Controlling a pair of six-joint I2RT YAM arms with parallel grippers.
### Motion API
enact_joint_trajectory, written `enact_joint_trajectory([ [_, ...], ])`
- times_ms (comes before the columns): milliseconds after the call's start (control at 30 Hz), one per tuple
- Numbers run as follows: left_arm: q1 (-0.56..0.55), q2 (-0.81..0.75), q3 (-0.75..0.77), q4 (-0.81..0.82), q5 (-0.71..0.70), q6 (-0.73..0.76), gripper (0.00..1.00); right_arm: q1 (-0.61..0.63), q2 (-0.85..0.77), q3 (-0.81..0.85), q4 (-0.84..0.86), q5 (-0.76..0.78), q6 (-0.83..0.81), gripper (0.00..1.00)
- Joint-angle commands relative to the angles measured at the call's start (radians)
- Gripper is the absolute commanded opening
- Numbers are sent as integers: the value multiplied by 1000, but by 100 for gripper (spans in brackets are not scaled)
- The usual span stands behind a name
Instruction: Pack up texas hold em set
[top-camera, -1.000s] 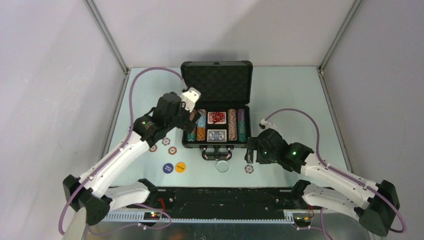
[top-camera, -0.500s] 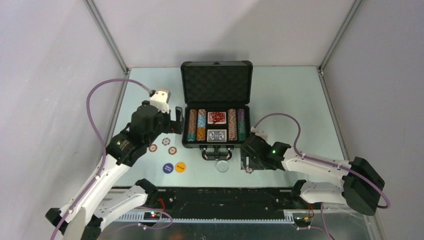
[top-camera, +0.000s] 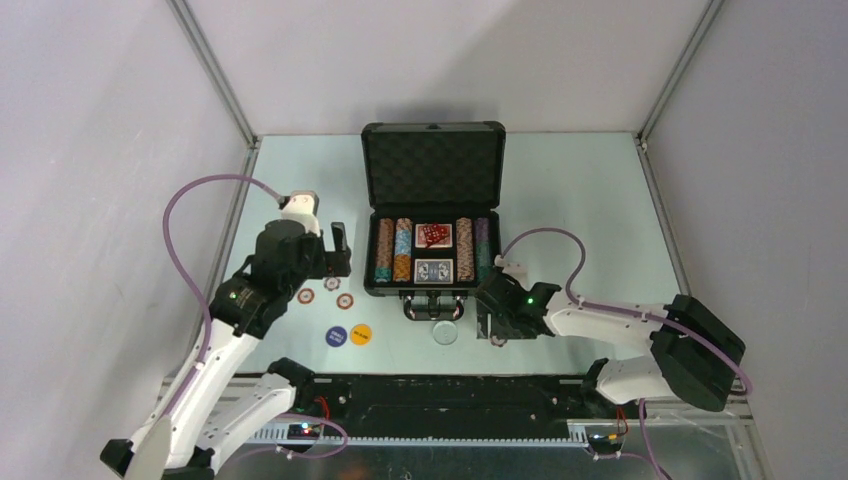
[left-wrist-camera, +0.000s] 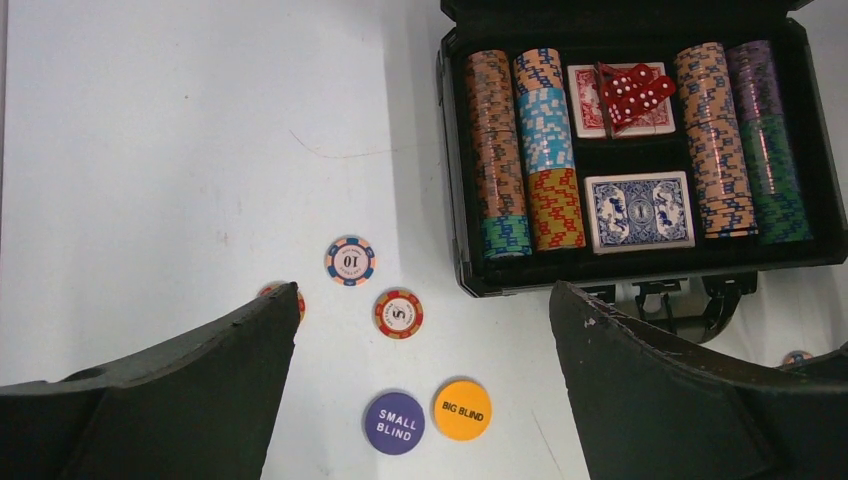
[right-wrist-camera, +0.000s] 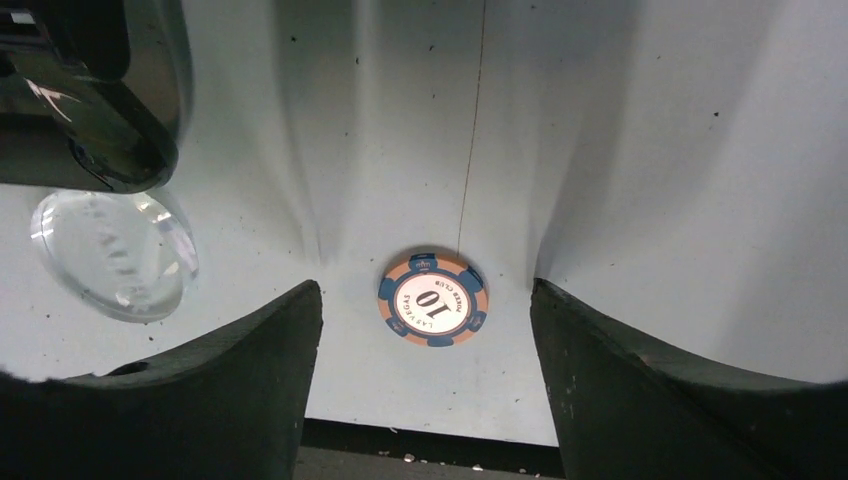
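The black case of the texas hold em set lies open, with rows of striped chips, two card decks and red dice inside. My left gripper hangs open to the left of the case, above two loose chips, a third half hidden by its finger, and the purple and orange blind buttons. My right gripper is open, low over the table in front of the case. A blue-and-orange "10" chip lies flat between its fingertips, untouched.
A clear round button lies left of the right gripper, just in front of the case handle. The table's near edge runs just in front of the "10" chip. Grey walls close off both sides and the back.
My left gripper has drawn back leftward from over the case's chip rows to beside the case. My right gripper has slid left and lowered over the "10" chip.
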Motion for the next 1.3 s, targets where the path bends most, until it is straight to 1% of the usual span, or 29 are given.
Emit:
enact_joint_trajectory([
  [0, 10, -13, 5, 13, 24, -11, 100, 10, 32, 2, -3, 49, 41, 78],
  [267, 10, 9, -3, 14, 51, -8, 100, 59, 92, 34, -93, 97, 69, 69],
  [433, 10, 21, -5, 14, 57, -7, 100, 107, 141, 77, -153, 118, 81, 62],
  [600, 11, 22, -7, 14, 64, -8, 100, 129, 174, 90, -174, 125, 102, 53],
  [767, 10, 29, -5, 14, 73, -10, 100, 139, 162, 90, -188, 132, 123, 51],
  [833, 11, 36, -4, 14, 84, -12, 100, 139, 159, 90, -192, 139, 126, 47],
  [900, 11, 43, -4, 14, 110, -11, 100, 141, 150, 91, -195, 148, 129, 45],
  [1100, 9, 67, -6, 15, 227, -28, 95, 159, 89, 91, -191, 192, 116, 41],
  [1267, -9, 93, -17, 17, 305, -50, 94, 180, 17, 91, -171, 221, 76, 41],
])
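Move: The orange 10 chip lies almost directly beneath the right hand, some 2 cm below its hand point and between its still well-parted fingers. The clear disc is about 12 cm to the left of the chip and 1 cm farther out; the case handle is roughly 15 cm left and 7 cm ahead of the chip. From the raised left hand, the chip is about 35 cm right, 11 cm back and 22 cm down. Low over the orange 10 chip, the right hand narrows its fingers to about half their starting gap while sinking a touch and easing back towards the table's near edge, its left side dipping some 10 degrees; it sways slightly left and returns, then starts to rise, about 1.5 cm back in all, with the tips over the chip's near part. The empty left hand hardly stirs until late, then goes about 4 cm right towards the case and 2 cm down, its wide-open fingers tipping down and turning slightly clockwise. ##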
